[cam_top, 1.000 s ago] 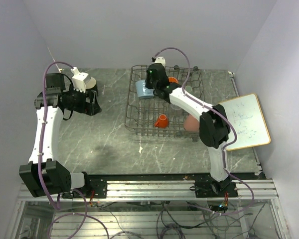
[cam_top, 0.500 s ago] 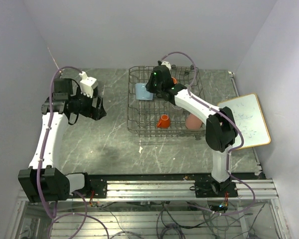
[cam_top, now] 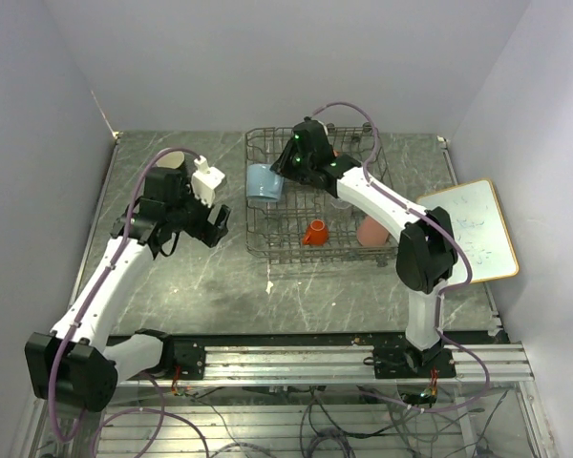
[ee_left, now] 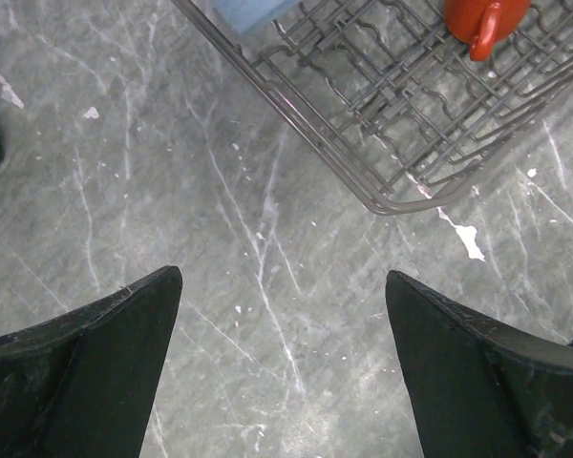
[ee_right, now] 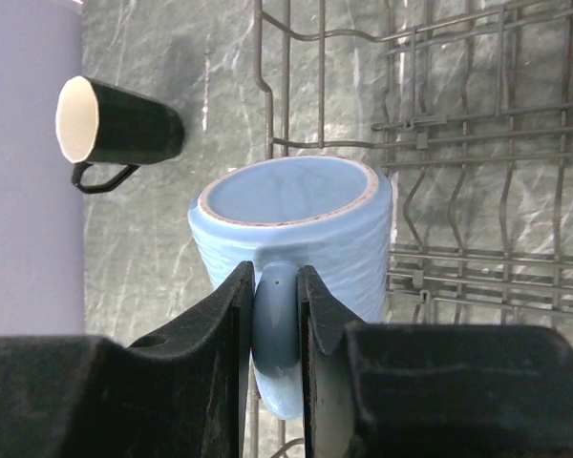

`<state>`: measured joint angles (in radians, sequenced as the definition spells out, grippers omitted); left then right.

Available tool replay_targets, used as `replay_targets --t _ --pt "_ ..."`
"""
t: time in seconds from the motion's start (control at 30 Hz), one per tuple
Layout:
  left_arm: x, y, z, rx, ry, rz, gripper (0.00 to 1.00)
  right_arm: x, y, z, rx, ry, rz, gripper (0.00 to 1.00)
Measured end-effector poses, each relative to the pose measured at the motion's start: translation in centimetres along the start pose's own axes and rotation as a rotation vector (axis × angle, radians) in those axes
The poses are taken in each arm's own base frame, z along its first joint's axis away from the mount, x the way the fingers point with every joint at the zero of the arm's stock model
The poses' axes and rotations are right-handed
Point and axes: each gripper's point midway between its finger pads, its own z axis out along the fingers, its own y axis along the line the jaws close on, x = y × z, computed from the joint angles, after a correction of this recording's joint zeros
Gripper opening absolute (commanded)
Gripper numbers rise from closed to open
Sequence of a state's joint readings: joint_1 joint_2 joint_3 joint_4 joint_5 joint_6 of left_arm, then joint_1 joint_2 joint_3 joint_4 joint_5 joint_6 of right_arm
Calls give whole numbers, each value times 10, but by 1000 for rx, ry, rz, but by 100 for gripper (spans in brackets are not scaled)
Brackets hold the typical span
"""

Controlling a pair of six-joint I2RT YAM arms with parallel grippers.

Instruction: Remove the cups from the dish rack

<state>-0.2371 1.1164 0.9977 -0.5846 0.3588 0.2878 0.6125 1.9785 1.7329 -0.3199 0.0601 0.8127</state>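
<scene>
My right gripper (cam_top: pixel 280 175) is shut on the handle of the light blue mug (cam_top: pixel 263 181) and holds it over the left wall of the grey wire dish rack (cam_top: pixel 363 256). The right wrist view shows the mug (ee_right: pixel 296 229), base facing the camera, with its handle pinched between my fingers (ee_right: pixel 234 324). An orange mug (cam_top: pixel 312 232) and a pink tumbler (cam_top: pixel 370 233) lie inside the rack. A black mug (ee_right: pixel 124 134) stands upright on the table left of the rack. My left gripper (ee_left: pixel 283 277) hangs open over bare table near the rack's front left corner (ee_left: pixel 382 196).
A white board with a wooden frame (cam_top: pixel 473 234) lies at the right edge of the table, beside the rack. Purple walls close in the table at the back and on both sides. A small white scrap (cam_top: pixel 269 284) lies just in front of the rack.
My left arm has swung from the far left toward the rack, its gripper still open. My right gripper has carried the light blue mug left to the rack's left wall.
</scene>
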Motion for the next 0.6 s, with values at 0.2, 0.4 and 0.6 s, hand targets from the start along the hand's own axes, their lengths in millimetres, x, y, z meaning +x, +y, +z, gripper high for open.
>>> replay_targets --t 0.2,0.4,0.6 --pt "-13 -1 -4 -26 -43 126 97 5 14 -8 -57 44 78 0" --pt "-43 -4 -26 -89 -219 326 95 5 32 -36 -134 71 148 0" --pt "-39 -21 -26 -113 -324 487 94 0 54 -70 -237 79 220 0"
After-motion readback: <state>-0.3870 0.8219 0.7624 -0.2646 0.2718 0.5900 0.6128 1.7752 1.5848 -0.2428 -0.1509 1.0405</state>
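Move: Ahead and to the right of the open left gripper, the blue mug is about 14 cm out and 11 cm over, roughly level. The right hand already pinches it by the handle, the mug's body some 4 cm to that hand's left and slightly lower; the left gripper lies about 15 cm back and 14 cm left of the right hand. The small orange cup sits 14 cm back, 10 cm right of the right hand, the black mug 6 cm ahead and 30 cm left, both lower. Lifting the blue mug by its handle, the right hand climbs about 7 cm and draws back some 5 cm towards the left gripper, rolling its left side up and keeping its pinch. Meanwhile the left hand, still wide open, rises about 5 cm, drifts slightly right and back, and tips its fingers up by some 30 degrees, turning a little clockwise to face the mug. ##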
